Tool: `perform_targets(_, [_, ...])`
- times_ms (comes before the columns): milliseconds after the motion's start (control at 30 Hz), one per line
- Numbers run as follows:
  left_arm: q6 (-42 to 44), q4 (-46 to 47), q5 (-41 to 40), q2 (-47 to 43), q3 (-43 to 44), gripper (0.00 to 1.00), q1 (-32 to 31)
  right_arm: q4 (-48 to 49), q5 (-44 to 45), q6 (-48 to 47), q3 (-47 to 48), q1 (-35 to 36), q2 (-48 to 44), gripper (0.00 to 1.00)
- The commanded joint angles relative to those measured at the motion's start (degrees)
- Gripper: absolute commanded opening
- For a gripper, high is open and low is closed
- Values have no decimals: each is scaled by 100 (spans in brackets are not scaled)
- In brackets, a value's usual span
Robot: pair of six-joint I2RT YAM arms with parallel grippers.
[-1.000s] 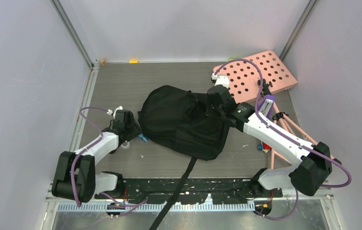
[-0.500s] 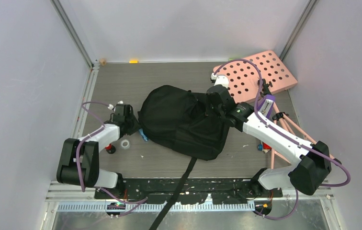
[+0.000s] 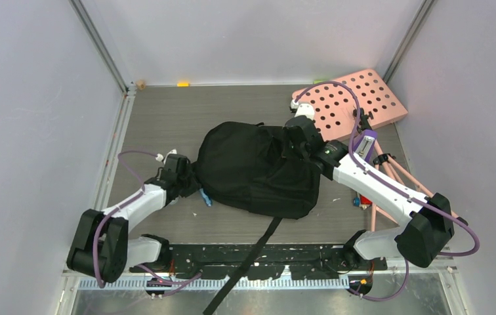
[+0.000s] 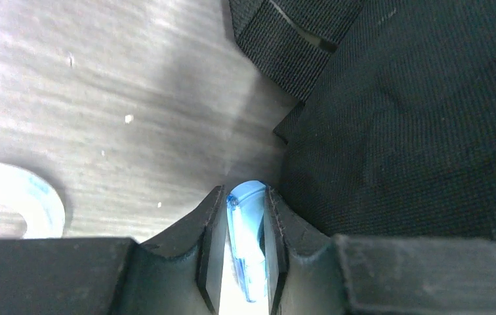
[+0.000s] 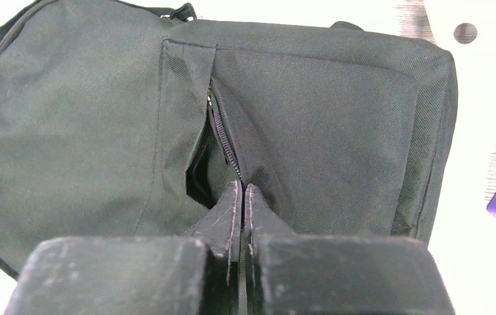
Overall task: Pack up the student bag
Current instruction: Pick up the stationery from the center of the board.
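The student bag lies on its side mid-table, black, with a long strap trailing toward the near edge. My right gripper is on its right end, shut on the zipper edge of the front pocket, whose slit gapes a little. My left gripper is at the bag's left edge, shut on a small blue plastic item that pokes out toward the near edge. The blue item shows beside the bag.
A pink board with round holes leans at the back right, with a purple item and pink rods by it. A white ring lies left of my left gripper. A small yellow piece sits at the back wall.
My left gripper closed on the blue item and shifted nearer and rightward along the bag's left edge. The bag slid slightly right. The white ring is now hidden under the left arm.
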Motion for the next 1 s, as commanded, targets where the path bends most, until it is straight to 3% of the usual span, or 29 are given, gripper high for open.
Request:
perform_targets(0, [-86,-1408,167,-296,-375,20,-248,315,-118,111,-68,-12,-198,0])
perform_targets(400, [-139,-2366,64,-1229,-553,23,-628,282,428,-81,20,-20,-136,0])
perform_targets(500, [-151,-2464,52,-1203,-510,29,-838,273,438,-109,41,-13,-179,0])
perform_targets(700, [-420,-2738,-499,-1306,-324,53,-1401,270,372,-68,12,-11,-210,0])
perform_targets(967, [-723,-3051,-837,-1385,-214,58,-1902,302,352,-59,-95,-16,-370,0])
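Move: The blue marker is already between the left fingers, its middle about 3 cm back and 2 cm right of that hand and about 1 cm below it. The clear board it is taken to lies roughly 10 cm back and 2 cm right. The backpack's middle is some 19 cm to the left hand's right and 6 cm ahead. The tape roll sits about 9 cm left and 3 cm back. From the right hand the marker is about 27 cm left, 8 cm back and 19 cm below. The blue marker, already between the left fingers, is dragged level along the board, back about 10 cm and away from the backpack's edge onto clear board. In the last part the left hand also edges 1–2 cm right, turns some 10 degrees clockwise, tips its fingers more steeply down and opens them to over twice their gap, letting go. ##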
